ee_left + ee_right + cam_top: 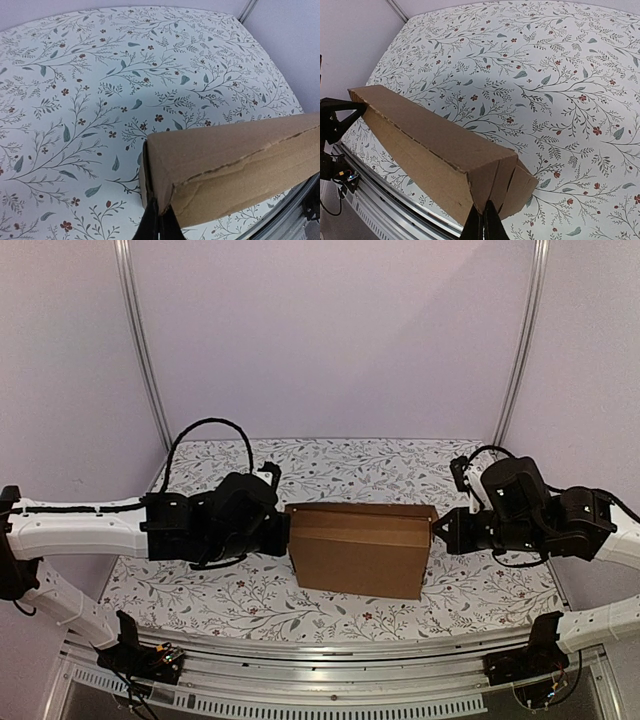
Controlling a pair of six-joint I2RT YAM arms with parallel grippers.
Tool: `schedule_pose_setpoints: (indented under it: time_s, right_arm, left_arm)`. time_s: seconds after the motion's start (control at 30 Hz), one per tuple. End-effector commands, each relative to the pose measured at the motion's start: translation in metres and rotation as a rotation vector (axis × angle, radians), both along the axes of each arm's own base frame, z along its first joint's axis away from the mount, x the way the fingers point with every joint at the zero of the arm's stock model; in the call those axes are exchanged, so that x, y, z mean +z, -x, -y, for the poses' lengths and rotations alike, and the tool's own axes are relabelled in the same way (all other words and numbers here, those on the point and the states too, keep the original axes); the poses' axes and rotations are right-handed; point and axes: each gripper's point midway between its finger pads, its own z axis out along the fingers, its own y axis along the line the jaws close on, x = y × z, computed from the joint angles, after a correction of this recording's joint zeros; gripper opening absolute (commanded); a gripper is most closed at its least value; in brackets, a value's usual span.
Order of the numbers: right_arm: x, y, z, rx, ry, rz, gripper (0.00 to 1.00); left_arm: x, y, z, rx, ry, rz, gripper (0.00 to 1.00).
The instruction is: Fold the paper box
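The paper box (360,550) is a closed brown cardboard block lying crosswise in the middle of the table, between my two grippers. My left gripper (287,533) is shut, and its tips touch the box's left end. In the left wrist view the dark fingers (159,212) meet at the box's (240,160) near corner edge. My right gripper (437,527) is shut too, against the right end. The right wrist view shows its tips (484,212) under the end flaps of the box (430,145). I cannot tell whether the box rests on the table.
The floral tablecloth (330,465) covers the table. A metal rail (320,645) runs along the near edge under the box. Pale walls with two metal posts (140,340) close the back and sides. The left gripper (340,117) shows at the box's far end.
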Motion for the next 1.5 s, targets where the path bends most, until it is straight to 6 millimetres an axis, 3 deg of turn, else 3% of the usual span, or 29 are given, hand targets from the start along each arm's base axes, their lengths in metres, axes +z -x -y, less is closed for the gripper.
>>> schedule_pose_setpoints:
  time_s: [0.0,0.3,0.57,0.97,1.3,1.47]
  right_arm:
    - [0.033,-0.005,0.003,-0.036,-0.117,0.025,0.0]
    - [0.037,-0.007,0.008,-0.062,-0.154,-0.003,0.0]
    - [0.011,-0.005,0.007,-0.06,-0.111,-0.044,0.0]
    - [-0.018,0.001,0.012,-0.056,-0.081,-0.076,0.0]
    - [-0.039,0.002,0.023,-0.065,-0.005,-0.076,0.0]
    - [-0.047,0.002,0.025,-0.069,0.021,-0.077,0.0]
  left_arm:
    - [-0.043,0.021,-0.007,-0.07,-0.159,-0.091,0.0]
    - [-0.043,0.022,-0.004,-0.08,-0.182,-0.076,0.0]
    - [-0.03,0.02,-0.005,-0.088,-0.173,-0.049,0.01]
    - [-0.024,0.021,-0.011,-0.079,-0.107,-0.052,0.26]
    - [0.012,0.022,-0.004,-0.153,-0.017,0.027,0.52]
    - [0.025,0.021,0.002,-0.176,0.008,0.044,0.57]
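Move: The box's upper left corner is right at the left hand's closed fingertips, about 1 cm to its right. The box's middle lies some 15 cm to the right of that hand and roughly 7 cm lower, level with it fore and aft. The right hand has its shut fingertips at the box's upper right corner, about 1 cm to its left; from there the box's middle is around 15 cm to the left, level, and about 8 cm down. The left hand lets go of the box's upper left corner: after easing about 1 cm to the right its fingers open to over half, and it draws back some 2 cm and lifts slightly, turning a little clockwise. The right hand keeps its shut fingertips on the upper right corner, rising about 1 cm, then sinking roughly 3.5 cm, edging to the right as it goes. ##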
